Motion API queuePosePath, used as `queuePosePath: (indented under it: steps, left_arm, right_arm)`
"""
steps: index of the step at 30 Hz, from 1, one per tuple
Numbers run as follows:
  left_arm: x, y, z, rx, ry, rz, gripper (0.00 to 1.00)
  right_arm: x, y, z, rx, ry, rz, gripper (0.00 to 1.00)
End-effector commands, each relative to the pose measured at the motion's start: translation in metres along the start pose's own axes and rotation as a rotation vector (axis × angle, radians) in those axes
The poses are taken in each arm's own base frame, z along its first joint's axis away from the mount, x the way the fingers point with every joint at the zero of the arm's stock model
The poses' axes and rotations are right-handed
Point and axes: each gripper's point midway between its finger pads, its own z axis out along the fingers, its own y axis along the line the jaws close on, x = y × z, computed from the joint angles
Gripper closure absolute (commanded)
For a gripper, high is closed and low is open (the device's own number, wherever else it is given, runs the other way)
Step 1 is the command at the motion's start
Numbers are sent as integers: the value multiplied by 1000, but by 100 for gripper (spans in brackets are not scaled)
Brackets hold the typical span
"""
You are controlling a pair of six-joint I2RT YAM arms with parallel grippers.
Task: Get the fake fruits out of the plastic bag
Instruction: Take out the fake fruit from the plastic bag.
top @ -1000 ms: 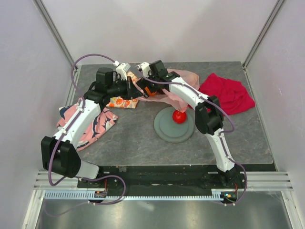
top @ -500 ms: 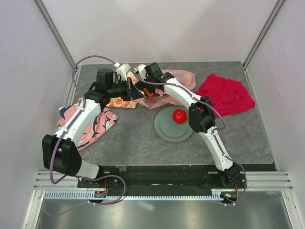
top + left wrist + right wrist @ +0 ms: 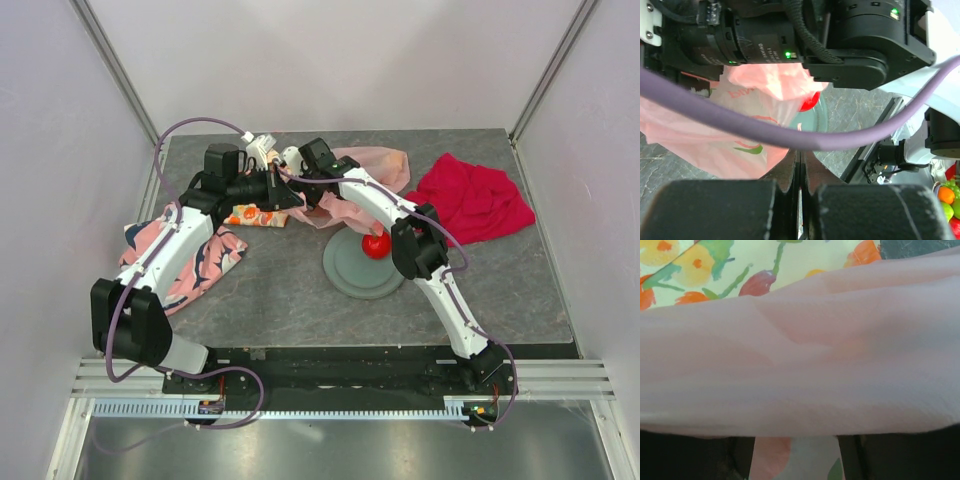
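The pale-pink plastic bag (image 3: 362, 172) lies crumpled at the back middle of the table. In the left wrist view it hangs as a film (image 3: 747, 132) from my fingertips. My left gripper (image 3: 292, 197) (image 3: 801, 162) is shut on its edge. My right gripper (image 3: 303, 172) (image 3: 797, 460) is pressed right up against the bag beside the left one. Its fingers (image 3: 737, 460) stand apart and the film (image 3: 805, 365) fills its view, so any fruits inside are hidden. One fake fruit, a red apple (image 3: 377, 244) (image 3: 810, 103), sits on the grey plate (image 3: 350, 272).
A fruit-printed cloth (image 3: 252, 215) (image 3: 700, 265) lies under the grippers. At the left edge is a pink-and-navy cloth (image 3: 190, 262). A red cloth (image 3: 476, 197) lies at the back right. The right arm's forearm (image 3: 385, 205) spans over the bag toward the plate.
My right gripper has moved down onto the bag, still close beside the left gripper. The left arm and the apple have stayed put.
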Motion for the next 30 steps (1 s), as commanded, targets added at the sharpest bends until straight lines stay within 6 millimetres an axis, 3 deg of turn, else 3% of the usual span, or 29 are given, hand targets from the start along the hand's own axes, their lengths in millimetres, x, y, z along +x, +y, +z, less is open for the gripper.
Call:
queuePosePath:
  steps: [1,5,8,9,10,11,12,17,21,27,30]
  left_arm:
    - [-8,-16,0,66,-13,3,98]
    - [-11,-15,1,62,-16,4,98]
    - [-16,-14,2,59,-26,23,98]
    - [-17,-13,3,52,-30,31,98]
    - [-23,-11,2,40,-45,51,98]
    - [-25,-10,2,31,-51,59,98]
    - [-29,-7,3,23,-57,67,98]
    - [-45,1,4,2,-84,115,98]
    - [-48,3,5,-5,-89,137,98]
    - [-56,5,2,-33,-115,176,98]
    - [-63,6,0,-43,-128,209,98]
  right_arm:
    - [-1,4,3,-11,5,-21,50]
    - [-10,1,-11,0,-9,-24,66]
    - [-26,2,-40,-17,-53,-26,70]
    - [-43,-1,-65,-10,-97,-37,71]
    - [-48,0,-77,-16,-112,-43,71]
    - [-38,3,-84,-36,-90,-46,71]
    - [-51,7,-112,-63,-134,-55,71]
    - [-42,8,-183,-113,-170,-18,72]
    - [-37,14,-220,-196,-205,36,72]
    - [-25,52,-279,-433,-313,24,71]
    - [-6,84,-300,-593,-298,-49,66]
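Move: The fake orange lies inside the bag, practically between the right hand's part-closed fingers: about 1 cm ahead, 1 cm left and 2 cm below the hand point. The red fruit is some 12 cm back and 16 cm right of that hand, on the plate, whose middle is about 14 cm back and 14 cm right. From the left hand, the orange is roughly 15 cm ahead, in line sideways, and 20 cm lower. The fake orange is pinched deep in the bag as the right fingers close the rest of the way, then, after a brief hold, is hoisted fast out through the bag mouth: some 22 cm up, 15 cm back and 8 cm to the right, the wrist turning about 25 degrees. The bag rim stays pinched in the left fingers, which shift about 3 cm forward. ##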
